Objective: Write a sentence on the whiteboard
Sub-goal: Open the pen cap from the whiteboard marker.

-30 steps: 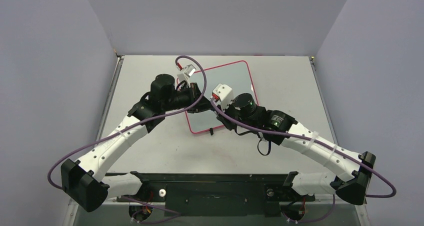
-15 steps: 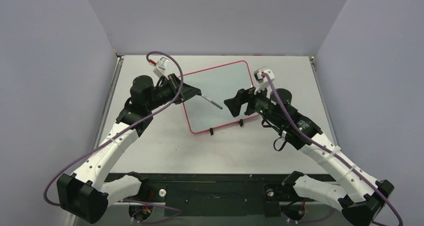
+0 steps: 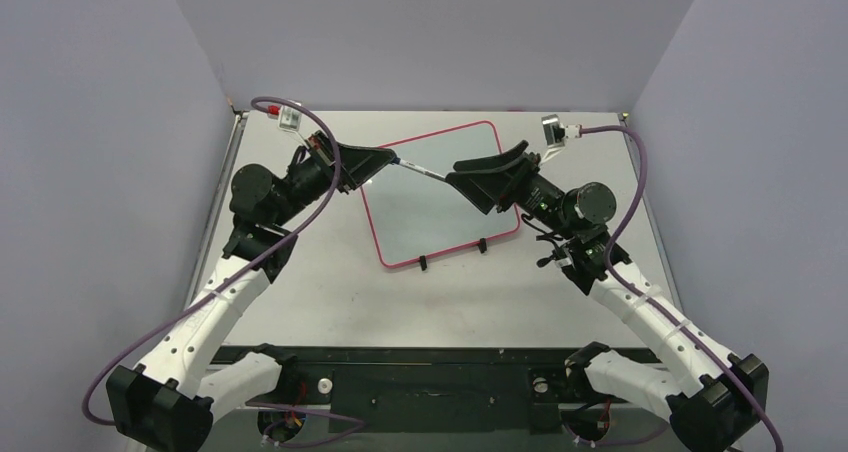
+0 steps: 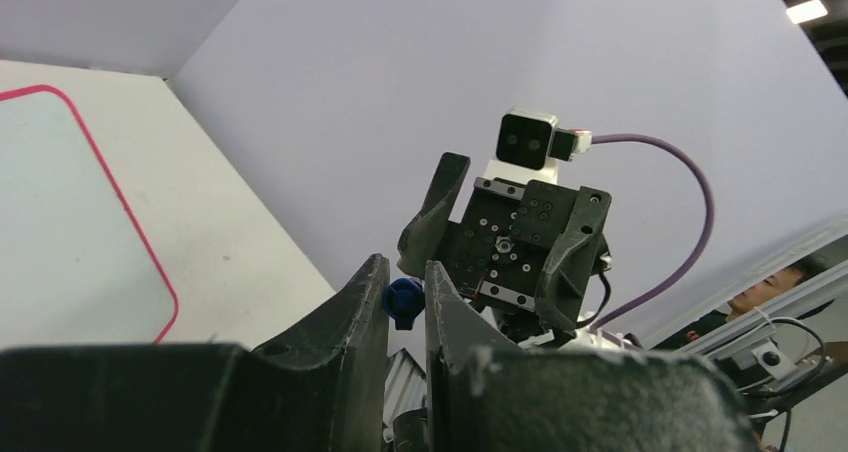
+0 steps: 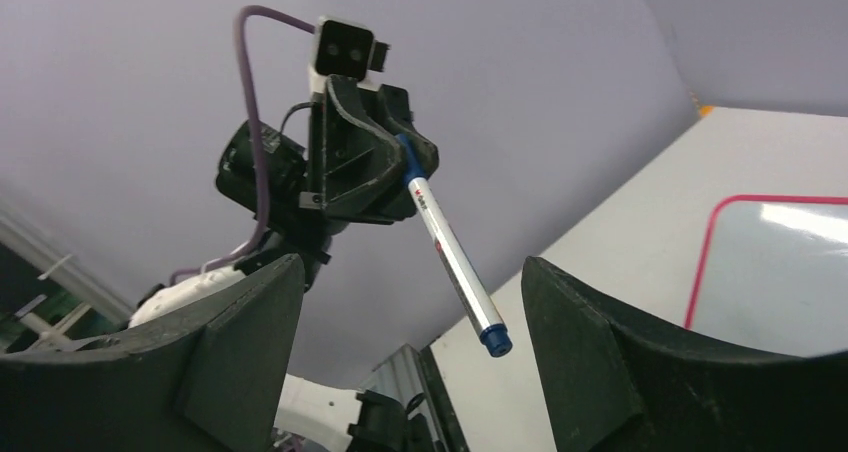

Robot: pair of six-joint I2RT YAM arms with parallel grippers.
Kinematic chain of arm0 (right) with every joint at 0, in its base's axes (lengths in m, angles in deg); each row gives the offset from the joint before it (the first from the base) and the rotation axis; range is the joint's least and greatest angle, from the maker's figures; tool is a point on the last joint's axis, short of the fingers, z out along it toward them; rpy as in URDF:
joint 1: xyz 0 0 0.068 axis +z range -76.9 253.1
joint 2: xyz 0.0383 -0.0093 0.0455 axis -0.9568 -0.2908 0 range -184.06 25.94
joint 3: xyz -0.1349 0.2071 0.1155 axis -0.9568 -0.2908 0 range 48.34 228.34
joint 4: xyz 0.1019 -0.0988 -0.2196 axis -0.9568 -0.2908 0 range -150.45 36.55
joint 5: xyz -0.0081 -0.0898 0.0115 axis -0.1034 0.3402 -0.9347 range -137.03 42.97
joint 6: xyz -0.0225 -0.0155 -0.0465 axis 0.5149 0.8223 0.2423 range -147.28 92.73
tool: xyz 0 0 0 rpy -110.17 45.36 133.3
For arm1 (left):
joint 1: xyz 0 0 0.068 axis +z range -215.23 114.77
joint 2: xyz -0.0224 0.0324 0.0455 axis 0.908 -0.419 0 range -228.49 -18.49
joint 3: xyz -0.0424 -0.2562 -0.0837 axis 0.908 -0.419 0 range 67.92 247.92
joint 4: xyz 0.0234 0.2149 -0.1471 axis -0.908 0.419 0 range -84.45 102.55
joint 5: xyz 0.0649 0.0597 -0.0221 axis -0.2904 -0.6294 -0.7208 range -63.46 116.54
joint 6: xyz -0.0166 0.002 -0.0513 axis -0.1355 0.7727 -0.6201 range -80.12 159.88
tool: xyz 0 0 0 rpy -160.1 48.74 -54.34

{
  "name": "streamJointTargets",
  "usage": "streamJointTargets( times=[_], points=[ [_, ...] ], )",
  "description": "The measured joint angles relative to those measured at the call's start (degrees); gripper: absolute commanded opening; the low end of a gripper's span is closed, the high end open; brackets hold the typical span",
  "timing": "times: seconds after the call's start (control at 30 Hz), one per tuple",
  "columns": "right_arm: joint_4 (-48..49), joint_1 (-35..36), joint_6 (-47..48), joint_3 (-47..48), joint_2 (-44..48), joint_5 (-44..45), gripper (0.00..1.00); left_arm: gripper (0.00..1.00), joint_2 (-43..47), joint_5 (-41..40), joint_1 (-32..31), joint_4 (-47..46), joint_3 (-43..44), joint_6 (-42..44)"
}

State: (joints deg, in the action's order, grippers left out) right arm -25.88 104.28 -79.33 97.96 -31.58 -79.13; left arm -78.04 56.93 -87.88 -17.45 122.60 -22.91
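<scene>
The whiteboard (image 3: 440, 217) lies flat mid-table, red-rimmed, and its surface looks blank; the sentence is not in view. My left gripper (image 3: 385, 160) hovers over the board's far left corner, shut on the blue capped end of a silver marker (image 3: 420, 170). The marker juts out to the right, towards my right gripper (image 3: 487, 165). In the left wrist view the blue cap (image 4: 403, 300) sits pinched between the fingers. In the right wrist view the marker (image 5: 450, 252) hangs between my wide-open jaws, touching neither, its blue tip end nearest. A board corner (image 5: 780, 272) shows at the right.
Two small black clips (image 3: 422, 263) (image 3: 482, 244) sit on the board's near edge. Grey table (image 3: 560, 292) surrounds the board, with purple walls on three sides. The arms' black base rail (image 3: 420, 372) runs along the near edge. Purple cables loop from both wrists.
Both arms rose higher above the board. The right gripper went from shut to wide open. The left gripper carried the marker up and back, now pointing into the right jaws.
</scene>
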Motion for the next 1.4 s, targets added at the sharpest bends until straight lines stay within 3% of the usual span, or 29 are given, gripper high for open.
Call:
streamJointTargets(
  times=[0.2, 0.63, 0.93, 1.4],
  points=[
    [9.6, -0.1, -6.4, 0.1, -2.6, -5.2, 0.68, 0.00, -0.1, 0.2, 0.0, -5.3, 0.0, -4.2],
    [17.5, 0.3, -13.3, 3.0, -7.7, -9.8, 0.55, 0.00, -2.0, 1.9, 0.0, -16.6, -0.3, -10.1],
    [16.9, 2.0, -13.3, 5.2, -9.9, -10.8, 0.42, 0.00, -3.1, 2.9, -1.0, -17.1, -0.4, -8.9],
    [13.2, 3.2, -11.6, 7.7, -12.2, -10.8, 0.34, 0.00, -2.0, 2.9, -2.1, -13.9, -0.4, -3.9]
  ],
)
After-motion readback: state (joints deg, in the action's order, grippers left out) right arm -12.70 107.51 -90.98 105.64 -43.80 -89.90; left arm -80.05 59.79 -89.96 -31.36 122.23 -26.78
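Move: The left fingers already pinch the marker's blue cap, with the marker's middle about 5 cm to the right of that hand and 1 cm back. From the open right hand the middle lies some 6 cm to the left, 1 cm ahead and about level, its bare tail end just at the fingertips. The whiteboard's middle is roughly 25 cm ahead of the right hand, 1 cm left and 35 cm lower. The left hand keeps its pinch on the cap while the right hand brings its open fingers over the marker's tail and around the barrel, going about 4 cm left, rising 3 and easing back 2, turning some 15 degrees counter-clockwise as its gap narrows by half. The left hand lifts the marker about 4.5 cm, then sinks slightly, drawing back 2 cm and edging right; no grip by the right fingers can be seen yet. ##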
